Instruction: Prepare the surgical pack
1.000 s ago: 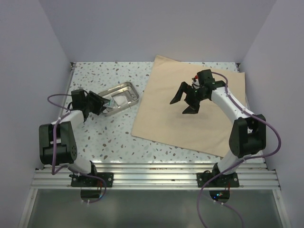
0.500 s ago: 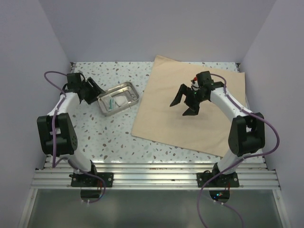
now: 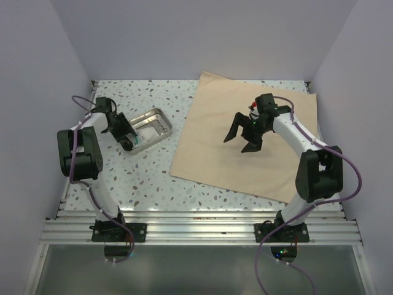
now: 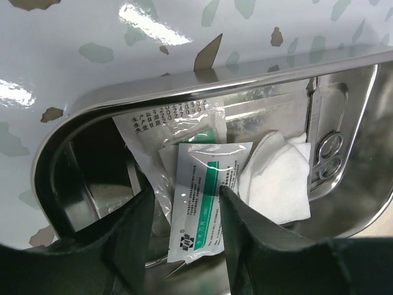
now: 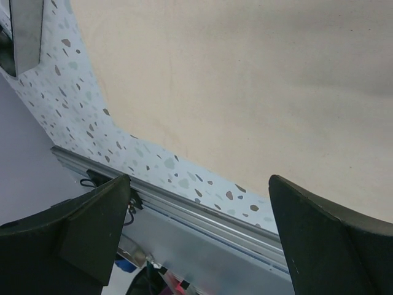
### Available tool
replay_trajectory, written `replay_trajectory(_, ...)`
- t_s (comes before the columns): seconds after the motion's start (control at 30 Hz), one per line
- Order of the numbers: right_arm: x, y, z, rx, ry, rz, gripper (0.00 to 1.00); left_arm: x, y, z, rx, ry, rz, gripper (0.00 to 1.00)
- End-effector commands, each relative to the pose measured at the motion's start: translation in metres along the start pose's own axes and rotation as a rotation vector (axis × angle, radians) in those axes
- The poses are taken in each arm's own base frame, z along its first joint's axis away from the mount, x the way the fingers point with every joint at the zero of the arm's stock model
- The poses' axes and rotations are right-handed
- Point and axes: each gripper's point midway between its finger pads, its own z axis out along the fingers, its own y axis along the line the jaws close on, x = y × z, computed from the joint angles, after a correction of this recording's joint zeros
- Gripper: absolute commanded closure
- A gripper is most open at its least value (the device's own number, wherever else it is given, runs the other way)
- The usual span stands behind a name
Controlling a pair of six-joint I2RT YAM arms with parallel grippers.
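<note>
The surgical pack's tan wrap sheet (image 3: 270, 166) lies flat on the right half of the table. Its shiny metal tray (image 3: 166, 126) stands left of the sheet on the speckled tabletop. In the left wrist view the tray (image 4: 202, 86) holds white gauze squares (image 4: 276, 178), a white packet with a green stripe (image 4: 199, 166), a clear packet (image 4: 178, 123) and a ring-handled metal instrument (image 4: 328, 157). My left gripper (image 3: 128, 140) reaches into the tray's near-left corner. It (image 4: 185, 192) is open, its jaws either side of the striped packet. My right gripper (image 3: 242, 140) hangs open above the sheet (image 5: 245, 74), holding nothing.
Walls close in the table on the left, back and right. An aluminium rail (image 5: 184, 209) runs along the near edge by the arm bases. The sheet's near-left corner (image 3: 175, 173) ends on the speckled tabletop (image 3: 135, 178).
My left gripper swung from beside the tray's left end round to its near-left corner and dipped inside, narrowing a little. The right gripper barely shifted.
</note>
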Motion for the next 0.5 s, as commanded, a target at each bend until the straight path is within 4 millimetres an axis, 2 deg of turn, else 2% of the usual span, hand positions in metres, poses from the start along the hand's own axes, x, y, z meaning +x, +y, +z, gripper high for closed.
replay_trajectory(0.0, 0.004, -0.009, -0.015, 0.040, -0.040, -0.039, 0.01, -0.005, 0.001, -0.008, -0.008, -0.029, 0.044, 0.49)
replay_trajectory(0.07, 0.004, -0.010, -0.015, 0.040, -0.052, -0.040, 0.01, -0.012, -0.008, -0.021, 0.029, -0.073, 0.052, 0.45)
replay_trajectory(0.2, 0.008, -0.012, -0.011, 0.034, -0.033, -0.025, 0.01, -0.023, -0.023, -0.044, 0.075, -0.137, 0.068, 0.43)
replay_trajectory(0.33, 0.006, -0.011, -0.012, 0.032, -0.036, -0.030, 0.01, -0.039, -0.034, -0.080, 0.085, -0.242, 0.096, 0.35)
replay_trajectory(0.43, 0.005, -0.010, -0.011, 0.031, -0.034, -0.038, 0.01, -0.040, -0.028, -0.091, 0.041, -0.253, 0.112, 0.30)
replay_trajectory(0.47, 0.006, -0.011, -0.010, 0.033, -0.028, -0.037, 0.01, -0.035, -0.019, -0.091, 0.004, -0.234, 0.108, 0.27)
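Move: The left fingers are down in the tray, half open astride the white-and-green packet, whose middle lies about 1 cm ahead, 1 cm right and 1 cm below the hand. The other packet sticks out from under it, 2 cm ahead and 2 cm left; the gauze lies some 6 cm right and 3 cm ahead, the scissor rings about 12 cm right and 6 cm ahead. From the idle right hand, the top packet is roughly 47 cm left, 10 cm ahead and 11 cm below. The left fingertips come free of the white-and-green packet's sides, spreading from half open to about seven tenths. The left hand goes almost straight up out of the tray, slowly at first and then faster, by about 8 cm, while the wrist tips some 10 degrees so the fingers swing forward. ##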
